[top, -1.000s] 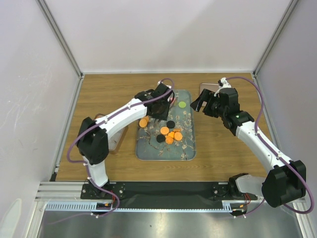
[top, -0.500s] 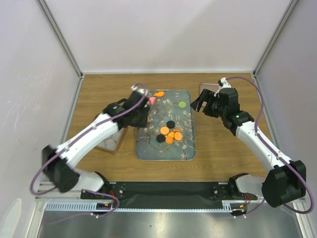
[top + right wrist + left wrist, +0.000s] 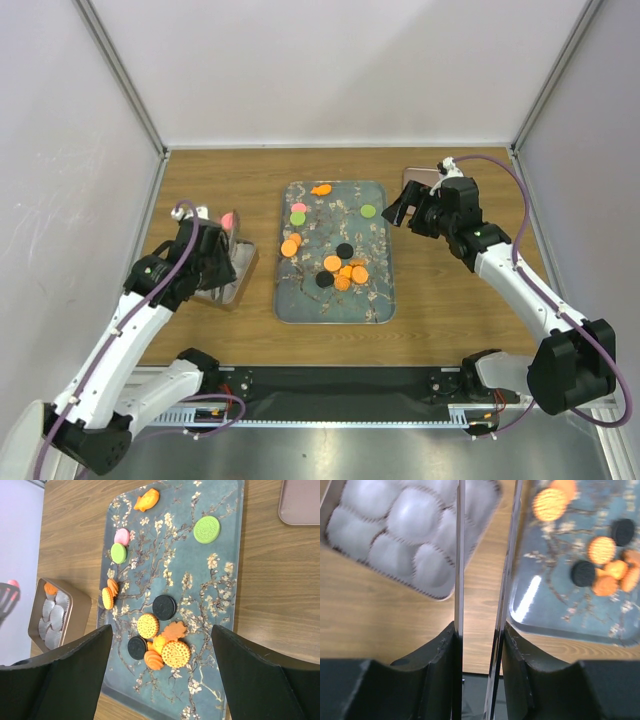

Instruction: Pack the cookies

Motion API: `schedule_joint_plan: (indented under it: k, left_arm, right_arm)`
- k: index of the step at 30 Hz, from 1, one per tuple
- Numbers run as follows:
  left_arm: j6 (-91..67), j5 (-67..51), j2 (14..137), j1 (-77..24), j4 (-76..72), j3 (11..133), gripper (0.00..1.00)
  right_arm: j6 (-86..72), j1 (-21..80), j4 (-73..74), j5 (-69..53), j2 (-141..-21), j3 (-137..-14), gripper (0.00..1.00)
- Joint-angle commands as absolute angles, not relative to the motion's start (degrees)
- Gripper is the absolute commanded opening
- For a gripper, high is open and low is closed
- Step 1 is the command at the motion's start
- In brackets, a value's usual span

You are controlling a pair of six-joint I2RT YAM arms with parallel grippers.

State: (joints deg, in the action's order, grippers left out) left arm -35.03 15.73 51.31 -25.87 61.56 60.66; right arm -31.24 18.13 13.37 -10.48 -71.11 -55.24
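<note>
Several cookies lie on the floral tray (image 3: 340,305) (image 3: 200,595): an orange and black cluster (image 3: 345,272) (image 3: 165,647), two green ones (image 3: 369,211) (image 3: 206,529), a pink one (image 3: 298,208) and a fish-shaped orange one (image 3: 321,189). My left gripper (image 3: 222,225) hangs over the far end of the tin box (image 3: 228,272) (image 3: 410,530), its long metal blades (image 3: 458,555) shut on a pink cookie (image 3: 227,219) (image 3: 13,583); the blade tips are cut off in the left wrist view. My right gripper (image 3: 410,210) (image 3: 161,635) hovers open above the tray's right side.
The box holds white paper cups and one orange cookie (image 3: 50,588). A pinkish lid (image 3: 420,178) (image 3: 300,502) lies on the table behind the right gripper. White walls enclose the table on three sides.
My left arm has swung left from the tray to the tin box, carrying the pink cookie with it. The right arm has not moved.
</note>
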Motion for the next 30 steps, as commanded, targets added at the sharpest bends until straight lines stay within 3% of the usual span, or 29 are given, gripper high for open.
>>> schedule_joint_plan:
  k: [1,30]
  left_arm:
    - [-36.91,13.28,49.66,-21.98,61.53,58.28,0.41]
    - [-32.08,0.62,53.88,-4.75,52.12,49.04,0.41]
  right_arm:
    - [-31.11,18.02,11.43,-11.78,-70.84,-55.90,0.87]
    - [-31.38,18.19,11.16,-12.22,-70.66,-55.81,0.87]
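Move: The left hand holds the tongs, whose ends grip a pink cookie about 10 cm ahead of and 10 cm below the hand. The cookie box's middle lies some 7 cm ahead, 4 cm left and 17 cm down. An orange cookie already sits in the box's far left corner, 7 cm beyond its middle and 4 cm farther left. On the tray, the nearest round orange cookie is roughly 11 cm ahead, 13 cm right. From the idle right hand, the box is about 40 cm left, 8 cm back. Still pinching the pink cookie in the tongs' ends, the left hand lowers it into the far part of the cookie box: about 7 cm down with some 3 cm to the left, the leftward part mostly early on, then a slower, mainly downward settling. The wrist tips the tongs about 10 degrees steeper and swings slightly counter-clockwise, while the fingers keep their hold on the tongs. ##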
